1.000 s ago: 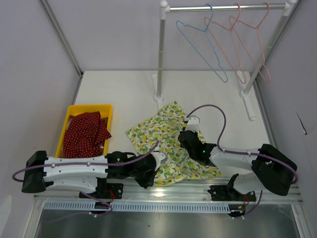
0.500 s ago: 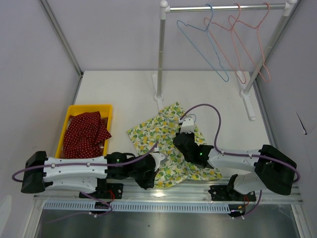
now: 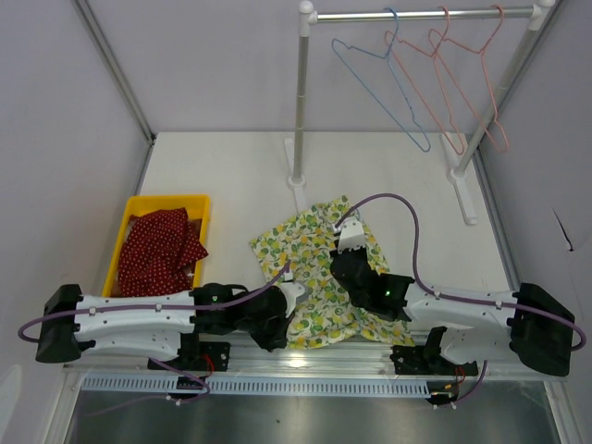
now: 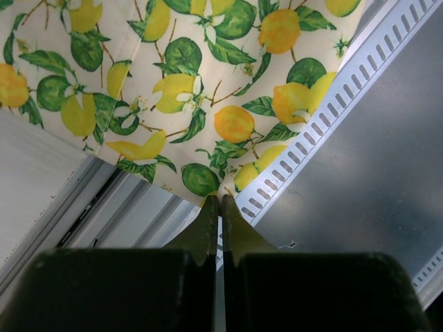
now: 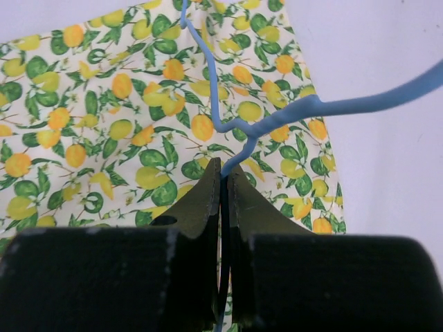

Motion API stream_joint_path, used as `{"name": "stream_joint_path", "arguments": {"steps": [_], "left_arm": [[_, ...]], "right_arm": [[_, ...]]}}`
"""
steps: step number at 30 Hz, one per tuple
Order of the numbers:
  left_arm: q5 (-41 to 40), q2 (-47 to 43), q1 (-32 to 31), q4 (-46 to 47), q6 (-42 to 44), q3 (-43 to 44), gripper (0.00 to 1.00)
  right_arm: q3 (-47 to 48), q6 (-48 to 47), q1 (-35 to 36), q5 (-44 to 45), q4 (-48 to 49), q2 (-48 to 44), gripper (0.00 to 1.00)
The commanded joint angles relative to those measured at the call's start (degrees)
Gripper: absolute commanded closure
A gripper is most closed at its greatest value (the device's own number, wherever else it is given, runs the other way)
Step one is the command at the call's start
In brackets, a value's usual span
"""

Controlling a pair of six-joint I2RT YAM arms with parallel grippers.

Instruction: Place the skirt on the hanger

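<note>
The skirt [image 3: 310,254], white with a lemon and leaf print, lies rumpled on the table in front of both arms. It also fills the left wrist view [image 4: 173,90] and the right wrist view [image 5: 104,104]. My left gripper [image 3: 285,326] [image 4: 221,200] is shut on the skirt's near hem, over the metal rail at the table edge. My right gripper [image 3: 343,255] [image 5: 223,166] is shut on a blue wire hanger [image 5: 277,114] just above the middle of the skirt. The hanger's twisted neck and hook reach away from the fingers over the cloth.
A yellow bin [image 3: 166,199] at the left holds a red dotted cloth [image 3: 159,250]. At the back stands a rack [image 3: 299,102] with a blue hanger [image 3: 379,83] and pink hangers [image 3: 462,83]. A slotted metal rail [image 3: 370,361] runs along the near edge.
The right arm has stretched out higher, and its gripper has shifted slightly over the skirt with the hanger. The skirt's left corner has drawn inward and the cloth has bunched. Both grippers stayed shut.
</note>
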Motion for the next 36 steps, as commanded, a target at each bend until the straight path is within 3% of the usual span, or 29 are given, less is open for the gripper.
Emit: {"name": "stream_joint_path", "arguments": {"steps": [1,12,16,19,29,36], "left_arm": [[-0.66,-1.42,0.39,-0.25,-1.04,-0.16,1.0],[-1.36,-1.07,0.39,0.19,-1.04,0.28,0.99],[-3.2,-2.65,0.39,0.28,-1.04,2.21,0.49],[-6.44,-4.14,0.39,-0.51,-0.61,6.94,0.44],[-17.52,-5.81,0.91,-8.59,2.03,23.73,0.42],[-25.07,-8.54,2.67,-12.64,2.38,31.12,0.41]], "right_arm": [[2.38,-1.91,0.4,3.2,-2.23,-3.9,1.0],[7.91,-3.4,0.75,-2.16,-10.22,-8.03,1.0],[10.81,-2.53,0.75,-5.24,-13.82,-9.79,1.0],[13.09,-1.82,0.84,-7.26,-16.02,-11.46,1.0],[23.37,-0.5,-1.97,-11.48,-22.0,-13.75,1.0],[36.2,-9.45,-9.42,-13.93,-24.99,-10.32,1.0]]}}
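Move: The right hand holds the blue hanger by its neck. The empty left part of the rail lies roughly 18 cm ahead and 38 cm above it. The hanging blue hanger's middle is some 18 cm ahead, 6 cm to the right and 28 cm up; the rack post's foot is 16 cm ahead and 11 cm left. The left hand pinches the skirt's near-left corner; the skirt's middle lies about 16 cm ahead, 12 cm right and slightly below. Upward goes the right hand, slowly then faster, some 18 cm towards the rail, keeping its shut grip on the hanger and lifting hanger and skirt together. The left hand first holds the skirt's corner still, then opens a bit over halfway, lets go and rises about 19 cm with 7 cm forward, its fingers swinging up some 30 degrees. ##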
